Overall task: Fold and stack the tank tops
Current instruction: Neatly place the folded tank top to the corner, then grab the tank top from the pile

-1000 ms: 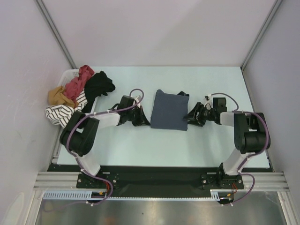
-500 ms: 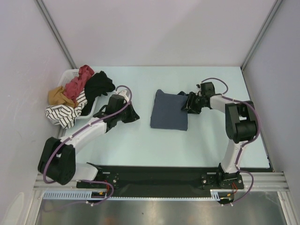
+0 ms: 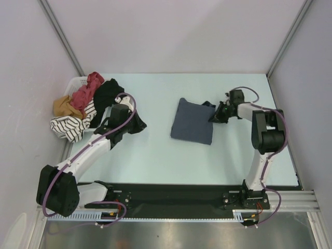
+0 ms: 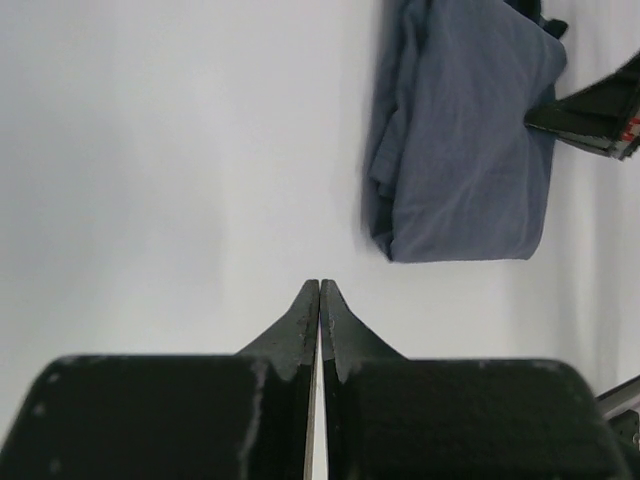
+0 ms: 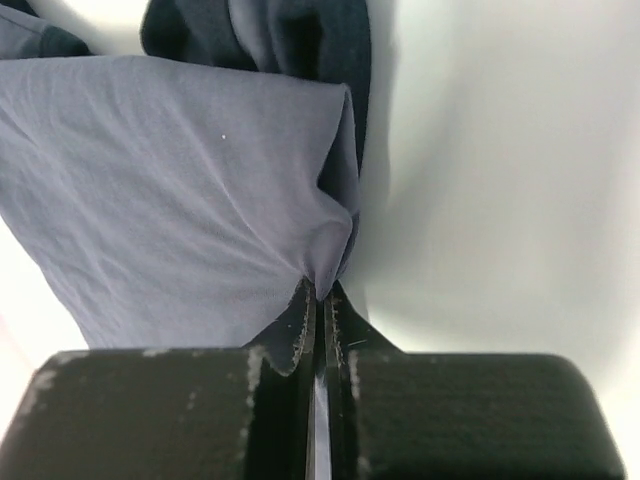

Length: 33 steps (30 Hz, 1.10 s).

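The slate blue-grey tank top (image 3: 192,122) lies folded into a rough square near the middle of the table, a little askew. My right gripper (image 3: 212,118) is at its right edge. In the right wrist view the gripper (image 5: 320,292) is shut on a pinch of that edge of the cloth (image 5: 180,200). My left gripper (image 3: 141,124) hovers left of the top, apart from it. Its jaws (image 4: 320,288) are shut and empty in the left wrist view, with the top (image 4: 465,140) ahead to the right. A brick-red tank top (image 3: 88,91) lies crumpled on the pile at the far left.
A white basket (image 3: 77,81) at the table's left edge holds a heap of clothes: black (image 3: 109,95), mustard (image 3: 64,107) and striped (image 3: 68,126) pieces. Walls and metal posts close in the table on three sides.
My right gripper has shut on the blue-grey top's right edge, and the top has shifted slightly right and turned. My left arm has drawn back to the left, away from the top.
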Available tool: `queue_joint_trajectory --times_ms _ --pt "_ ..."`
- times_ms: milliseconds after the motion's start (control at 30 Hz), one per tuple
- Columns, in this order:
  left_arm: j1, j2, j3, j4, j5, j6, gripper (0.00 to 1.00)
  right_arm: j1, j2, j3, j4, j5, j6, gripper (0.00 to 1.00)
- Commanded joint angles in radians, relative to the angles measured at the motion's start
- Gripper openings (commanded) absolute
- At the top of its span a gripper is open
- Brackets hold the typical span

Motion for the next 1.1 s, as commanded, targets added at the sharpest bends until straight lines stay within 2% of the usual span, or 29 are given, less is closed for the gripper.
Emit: queue_joint_trajectory --times_ms 0,67,167,233,267,300,333,367,400,433,600,633,667,700,733,800,867,933,967,1067 --pt "0.003 -0.034 -0.014 0.005 -0.02 -0.001 0.03 -0.197 -0.112 -0.123 0.019 0.047 0.051 0.0" --pt "0.003 -0.039 -0.017 0.01 -0.018 -0.009 0.03 -0.298 -0.193 -0.224 0.051 0.047 0.074 0.0" --pt "0.003 -0.043 -0.026 0.024 -0.009 -0.02 0.03 -0.38 -0.3 -0.322 0.054 0.154 0.12 0.0" --pt "0.004 -0.046 -0.031 0.025 -0.007 -0.027 0.03 -0.441 -0.353 -0.357 0.035 0.264 0.14 0.1" --pt "0.004 -0.054 -0.031 0.024 -0.01 -0.027 0.03 -0.457 -0.403 -0.378 0.018 0.296 0.171 0.33" --pt "0.004 -0.057 -0.034 0.016 -0.029 -0.03 0.03 -0.483 -0.431 -0.392 0.004 0.347 0.181 0.44" --pt "0.006 -0.063 -0.034 0.008 -0.046 -0.037 0.03 -0.489 -0.461 -0.403 -0.01 0.384 0.198 0.64" --pt "0.006 -0.08 -0.032 0.002 -0.062 -0.041 0.03 -0.491 -0.501 -0.412 -0.025 0.422 0.23 0.76" --pt "0.013 -0.091 -0.029 -0.01 -0.097 -0.046 0.04 -0.492 -0.571 -0.43 -0.053 0.52 0.244 0.83" --pt "0.018 -0.098 -0.026 -0.015 -0.136 -0.055 0.06 -0.492 -0.615 -0.436 -0.064 0.554 0.257 0.91" --pt "0.073 -0.079 0.091 -0.109 -0.346 -0.075 0.16 -0.489 -0.84 -0.449 -0.104 0.619 0.262 0.91" --pt "0.084 -0.065 0.121 -0.139 -0.433 -0.086 0.31 -0.48 -0.863 -0.447 -0.099 0.602 0.246 0.91" --pt "0.092 -0.036 0.153 -0.169 -0.476 -0.095 0.55 -0.468 -0.885 -0.443 -0.102 0.59 0.237 0.91" --pt "0.108 -0.022 0.208 -0.224 -0.528 -0.105 0.83 -0.457 -0.903 -0.441 -0.091 0.559 0.203 0.91" --pt "0.119 -0.011 0.233 -0.24 -0.562 -0.109 0.88 -0.442 -0.935 -0.441 -0.09 0.548 0.191 0.91" --pt "0.157 0.013 0.295 -0.283 -0.625 -0.106 0.96 -0.379 -0.957 -0.447 -0.07 0.518 0.159 0.91" --pt "0.225 0.035 0.329 -0.305 -0.624 -0.11 0.99 -0.313 -0.974 -0.462 -0.041 0.46 0.113 0.91" --pt "0.297 0.05 0.368 -0.322 -0.563 -0.122 1.0 -0.261 -0.969 -0.467 -0.035 0.453 0.109 0.91" --pt "0.388 0.072 0.377 -0.325 -0.479 -0.133 1.0 -0.235 -0.959 -0.478 -0.024 0.443 0.106 0.91" --pt "0.557 0.125 0.408 -0.355 -0.383 -0.197 0.99 -0.109 -0.928 -0.501 0.022 0.441 0.099 0.88"
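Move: The right hand already pinches the folded tank top's right edge; the garment's middle lies about 11 cm to its left and 1 cm back. The empty table spot for this edge is roughly 20 cm right and 8 cm back. From the left hand, the clothes basket is some 29 cm left, 14 cm ahead and 8 cm below, the black top at its near side 20 cm left, 17 cm ahead, and the folded tank top 24 cm right, 9 cm ahead. Sweeping right and slightly back, low over the table, the right hand drags the folded tank top about 20 cm, turning clockwise, then opens wide and lets go, clears to the right, rises some 15 cm and swings back left above it. After a pause the left hand, opening wide, swings about 22 cm left towards the basket, rising and turning counter-clockwise. ##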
